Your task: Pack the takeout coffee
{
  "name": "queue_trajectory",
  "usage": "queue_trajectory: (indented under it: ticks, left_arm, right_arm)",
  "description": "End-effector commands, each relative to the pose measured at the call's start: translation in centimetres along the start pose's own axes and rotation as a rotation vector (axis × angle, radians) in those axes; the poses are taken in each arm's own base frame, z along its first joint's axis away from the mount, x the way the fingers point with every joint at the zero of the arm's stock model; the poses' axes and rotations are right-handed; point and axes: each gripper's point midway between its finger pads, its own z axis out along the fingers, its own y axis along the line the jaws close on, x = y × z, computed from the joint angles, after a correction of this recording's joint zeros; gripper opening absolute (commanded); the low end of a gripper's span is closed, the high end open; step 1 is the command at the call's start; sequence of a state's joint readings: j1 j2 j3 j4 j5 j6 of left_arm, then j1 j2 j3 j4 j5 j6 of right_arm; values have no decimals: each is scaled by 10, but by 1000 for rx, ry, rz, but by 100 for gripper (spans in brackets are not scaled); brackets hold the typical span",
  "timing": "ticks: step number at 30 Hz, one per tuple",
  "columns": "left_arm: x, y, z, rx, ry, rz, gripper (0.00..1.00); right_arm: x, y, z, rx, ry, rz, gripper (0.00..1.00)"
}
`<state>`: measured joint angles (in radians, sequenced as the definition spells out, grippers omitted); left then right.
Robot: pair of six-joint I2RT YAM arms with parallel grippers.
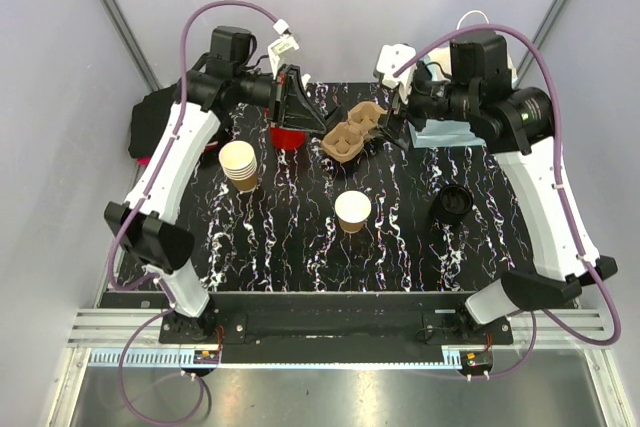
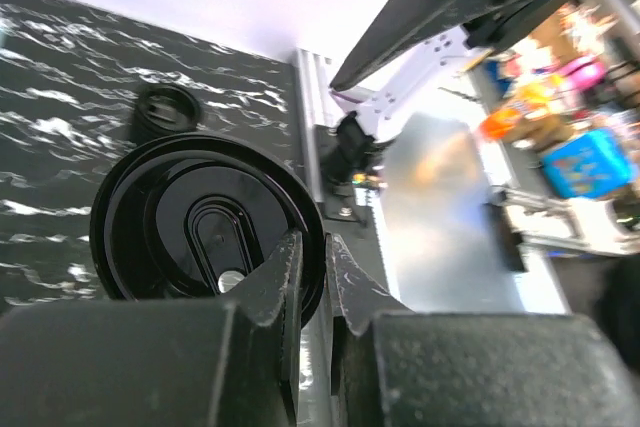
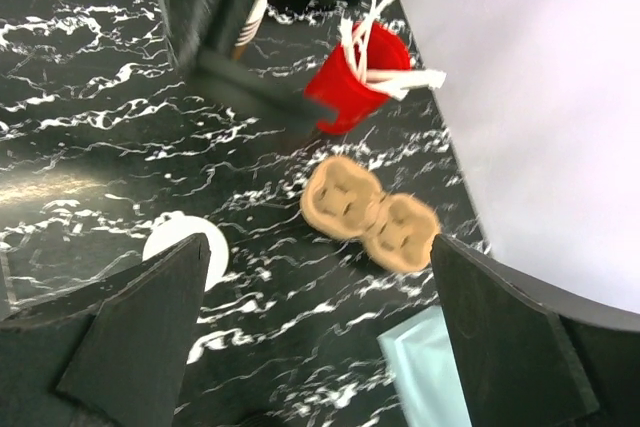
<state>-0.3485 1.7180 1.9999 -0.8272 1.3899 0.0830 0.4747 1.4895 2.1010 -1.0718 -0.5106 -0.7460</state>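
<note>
The takeout coffee (image 1: 352, 210) is a tan paper cup with a white inside, standing upright mid-table; the right wrist view shows its white mouth (image 3: 185, 247). My left gripper (image 1: 293, 99) hovers at the back left, above the red cup, shut on the rim of a black plastic lid (image 2: 200, 222). The rim sits pinched between the two fingertips of the gripper (image 2: 315, 267). My right gripper (image 1: 395, 127) is open and empty at the back right, just right of the brown pulp carrier (image 1: 355, 133). Between its jaws (image 3: 320, 287) I see the carrier (image 3: 370, 212) lying on the table.
A stack of tan cups (image 1: 240, 165) stands at the left. The red cup of white utensils (image 1: 290, 137) stands behind it, also seen as the red cup (image 3: 358, 87). A stack of black lids (image 1: 452, 204) sits at the right. A pale blue bag with white handles is at the back right.
</note>
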Motion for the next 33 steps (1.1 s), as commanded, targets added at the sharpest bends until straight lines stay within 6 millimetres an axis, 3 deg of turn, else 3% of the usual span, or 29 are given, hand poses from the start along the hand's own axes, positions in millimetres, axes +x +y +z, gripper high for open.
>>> queue_trajectory:
  ticks: [1,10,21,28,29,33]
  left_arm:
    - [-5,-50,-6,297,-4,-84,0]
    - [2,-70,5,344,26,-96,0]
    - [6,-83,9,363,48,-103,0]
    - [8,-85,8,362,52,-106,0]
    - [8,-85,8,362,52,-105,0]
    - [8,-86,8,363,54,-104,2]
  right_arm:
    - [-28,7,-5,-87,-106,-142,98]
    - [-19,29,27,-298,-170,-194,100]
    - [-7,57,43,-487,-221,-163,98]
    - [-8,74,38,-560,-248,-85,57]
    - [-8,75,37,-567,-253,-79,46]
    - [-13,79,35,-587,-275,-60,33]
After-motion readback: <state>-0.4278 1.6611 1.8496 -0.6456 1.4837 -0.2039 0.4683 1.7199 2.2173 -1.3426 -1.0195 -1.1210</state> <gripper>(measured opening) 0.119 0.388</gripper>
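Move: The black lid, already in the left fingers, has its middle about 10 cm to the right hand's left, roughly level fore and aft and some 4 cm lower. The white paper cup stands on the table about 7 cm to the right hand's left and 38 cm below; the cup tray lies some 22 cm beyond the cup. From the left hand, the lid's middle is about 4 cm right and 3 cm ahead. Leftward about 6 cm and then down some 5 cm goes the wide-open right hand, swinging about 30 degrees counter-clockwise to reach the lid's free rim; it eases back about 3 cm while its fingers close more than halfway, one on each side of the rim. The left hand keeps its pinch on the lid and draws it back about 4 cm, tilting slightly. ##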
